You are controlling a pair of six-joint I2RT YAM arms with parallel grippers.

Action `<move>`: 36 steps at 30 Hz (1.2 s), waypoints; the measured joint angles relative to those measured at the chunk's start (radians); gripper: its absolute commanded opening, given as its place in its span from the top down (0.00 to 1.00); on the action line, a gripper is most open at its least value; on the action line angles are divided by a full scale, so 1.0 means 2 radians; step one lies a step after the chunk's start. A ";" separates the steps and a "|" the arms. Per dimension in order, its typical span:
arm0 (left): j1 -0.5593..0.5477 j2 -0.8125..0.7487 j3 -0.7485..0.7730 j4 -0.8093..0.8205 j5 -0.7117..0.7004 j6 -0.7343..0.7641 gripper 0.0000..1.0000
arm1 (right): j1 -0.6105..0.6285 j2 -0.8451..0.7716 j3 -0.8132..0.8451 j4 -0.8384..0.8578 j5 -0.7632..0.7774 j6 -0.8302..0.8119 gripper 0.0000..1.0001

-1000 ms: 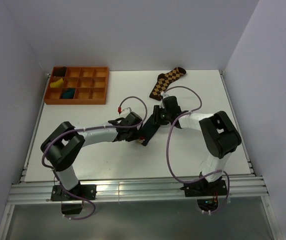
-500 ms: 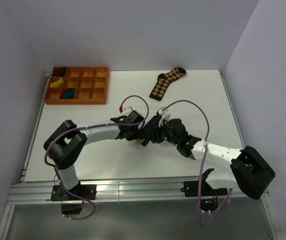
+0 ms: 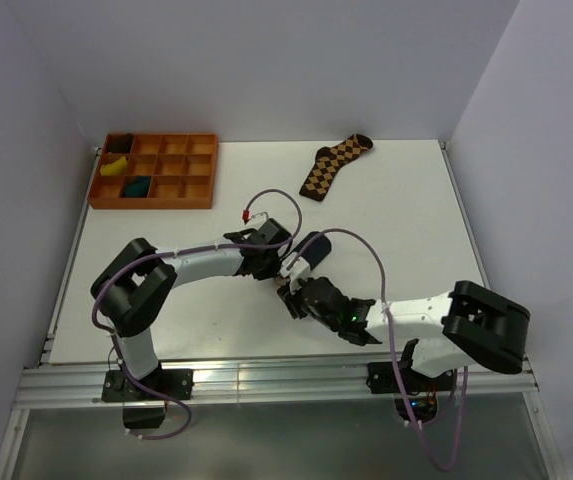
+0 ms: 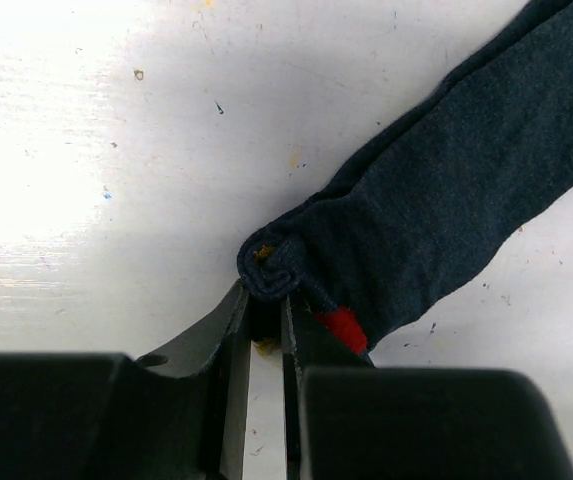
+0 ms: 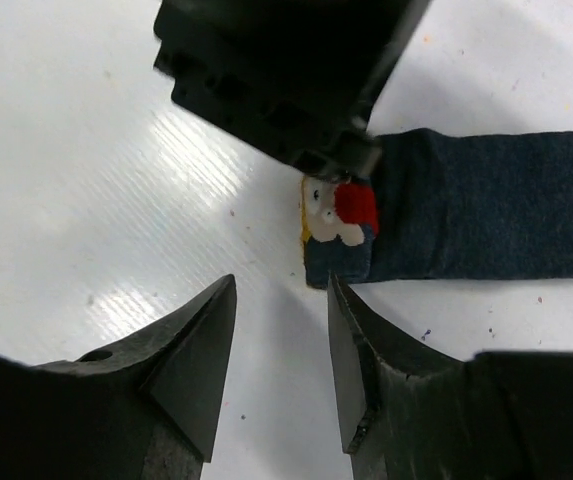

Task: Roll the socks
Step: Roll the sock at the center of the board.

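Note:
A dark teal sock (image 4: pixel 446 190) lies flat on the white table, its near end rolled into a small curl (image 4: pixel 271 262). My left gripper (image 4: pixel 264 312) is shut on that curled end, with a red patch (image 4: pixel 342 330) showing beside its right finger. The right wrist view shows the same sock (image 5: pixel 486 220) with its red, white and brown cartoon patch (image 5: pixel 341 215) under the left gripper's black body (image 5: pixel 286 70). My right gripper (image 5: pixel 281 290) is open and empty, just short of the sock's end. From above, the left gripper (image 3: pixel 284 272) and right gripper (image 3: pixel 291 297) meet at the sock (image 3: pixel 313 245). I make out two layers of sock, one lying on the other.
A brown and orange argyle sock (image 3: pixel 334 165) lies at the back of the table. An orange compartment tray (image 3: pixel 196 185) stands at the back left, holding a yellow bundle (image 3: pixel 114 167) and a teal bundle (image 3: pixel 137 185). White walls close in three sides.
My right arm has swung from the far side of the sock round to the near side, and its gripper now faces the patch end from the front. My left gripper has kept its hold and barely moved.

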 measured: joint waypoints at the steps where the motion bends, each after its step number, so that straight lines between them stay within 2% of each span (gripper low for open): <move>1: 0.000 0.001 0.001 -0.002 0.000 0.002 0.99 | 0.010 0.014 0.006 -0.002 0.017 -0.008 0.50; 8: 0.000 0.004 0.007 -0.006 0.004 0.015 1.00 | 0.063 0.085 0.054 -0.007 0.097 -0.065 0.49; 14: 0.004 0.006 0.009 -0.006 0.017 0.024 1.00 | 0.069 0.120 0.086 -0.010 0.136 -0.099 0.46; 25: 0.013 0.009 0.014 -0.008 0.039 0.040 1.00 | 0.073 0.189 0.122 -0.048 0.166 -0.109 0.46; 36: 0.023 0.012 0.017 -0.005 0.054 0.050 1.00 | 0.067 0.197 0.133 -0.055 0.173 -0.101 0.47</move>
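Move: The sock's rolled toe end, still held by the left fingers and reaching just back and right of them, lies roughly 5 cm ahead of the right hand and 5 cm below it, about level sideways. The flat sock body runs out forward and right from there, its middle about 11 cm ahead and 4 cm right of the right hand. The sock's rolled toe stays pinched by the left hand, which turns clockwise about 5 degrees almost in place. The right hand comes down roughly 4 cm to the near end of this roll, first easing left about 2 cm, then forward by about as much while sinking. Its left side tips down some 25 degrees, its fingers stay about half open, and one ends right against the roll's near end. ##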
